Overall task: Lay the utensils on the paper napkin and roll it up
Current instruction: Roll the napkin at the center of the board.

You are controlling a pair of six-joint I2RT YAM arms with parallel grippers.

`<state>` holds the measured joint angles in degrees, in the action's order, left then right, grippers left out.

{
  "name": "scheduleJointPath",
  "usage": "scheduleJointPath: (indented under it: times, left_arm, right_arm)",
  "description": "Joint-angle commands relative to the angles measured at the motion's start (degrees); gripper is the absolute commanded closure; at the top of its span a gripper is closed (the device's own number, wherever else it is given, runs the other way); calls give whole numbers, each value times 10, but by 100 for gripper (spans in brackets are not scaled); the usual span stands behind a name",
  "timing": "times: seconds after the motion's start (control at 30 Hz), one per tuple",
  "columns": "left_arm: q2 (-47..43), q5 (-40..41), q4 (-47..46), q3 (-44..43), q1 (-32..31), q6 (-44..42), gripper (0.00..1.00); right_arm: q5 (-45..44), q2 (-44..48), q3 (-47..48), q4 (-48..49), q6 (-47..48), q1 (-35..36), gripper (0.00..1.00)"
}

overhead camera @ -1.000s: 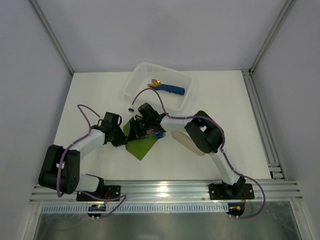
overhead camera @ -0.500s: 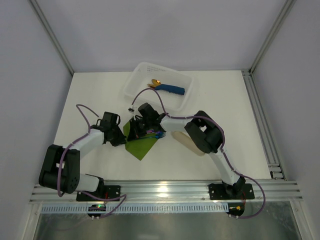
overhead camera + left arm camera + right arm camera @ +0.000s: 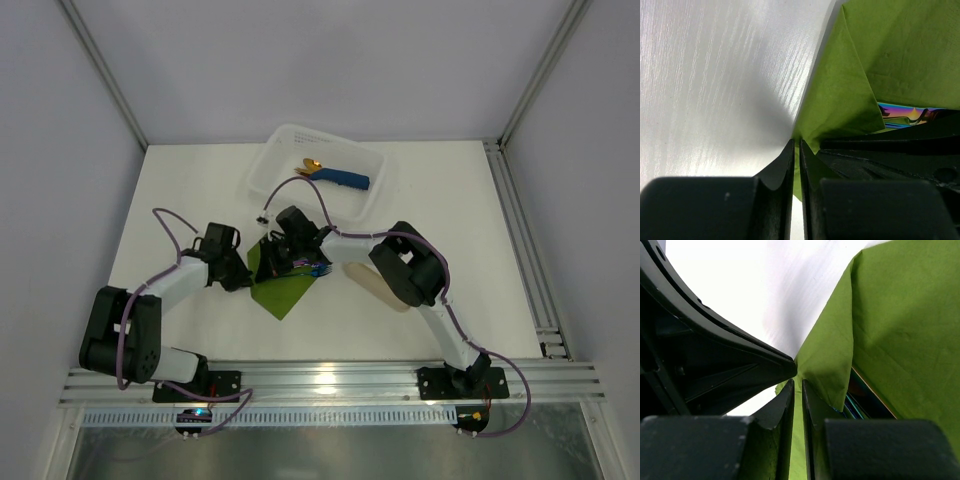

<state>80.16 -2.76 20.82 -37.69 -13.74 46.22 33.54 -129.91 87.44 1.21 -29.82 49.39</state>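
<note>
The olive-green paper napkin (image 3: 283,291) lies mid-table with its left corner folded in over the left ends of the utensils (image 3: 316,269), whose rainbow sheen shows at the fold's right end. My left gripper (image 3: 248,277) and right gripper (image 3: 274,262) meet at the napkin's left edge. In the left wrist view the left gripper (image 3: 796,143) is shut on a pinch of the napkin (image 3: 840,100), with the utensils (image 3: 905,114) peeking out under the fold. In the right wrist view the right gripper (image 3: 797,384) is likewise shut on the napkin (image 3: 890,315), beside the utensils (image 3: 861,401).
A white basket (image 3: 272,163) at the back holds a blue rolled napkin with gold cutlery (image 3: 343,179). A beige oblong piece (image 3: 384,289) lies under the right arm. The two grippers' fingertips nearly touch each other. Metal rails run along the near and right table edges.
</note>
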Motion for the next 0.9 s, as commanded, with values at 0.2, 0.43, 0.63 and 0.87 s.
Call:
scheduleJointPath:
  times: [0.2,0.43,0.63,0.87]
  left_arm:
    - [3,-13,-32,6,3,2,94]
    - [-12,-11,-22,10,3,-1,94]
    - [-11,-18,-26,16,3,3,94]
    - [-13,-20,-25,19,3,5,95]
  right_arm:
    - [-32,86,-38,-40,35,2,80]
    - [-92,178,-133,-81,86,15,74]
    - [-140,218,-172,-124,136,65,64]
    - [-198,223,-184,-148,148,105,57]
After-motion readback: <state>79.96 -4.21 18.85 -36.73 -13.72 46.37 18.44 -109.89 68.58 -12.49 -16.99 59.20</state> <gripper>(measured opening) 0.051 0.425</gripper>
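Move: The napkin's near corner lies about 9 cm back and 6 cm right of the right hand, some 2 cm below its fingertips. The folded-over flap is practically at those tips, its middle about 2 cm ahead and 1 cm right; the utensils' middle lies about 3 cm ahead and 8 cm right, and the napkin's far corner some 12 cm ahead and 4 cm right. From the left hand the near corner is about 8 cm back and 7 cm right. The right hand comes free of the folded flap beside the left fingertips, first drawing right and rising about 3 cm, then swinging mostly back and sinking again to its starting height at the napkin's near corner, some 10 cm back and 7 cm right in all. On the way its wrist tips the fingers more steeply down by about 20 degrees and the fingers open to nearly half, while the left hand stays put with closed tips resting on the fold's left edge. ##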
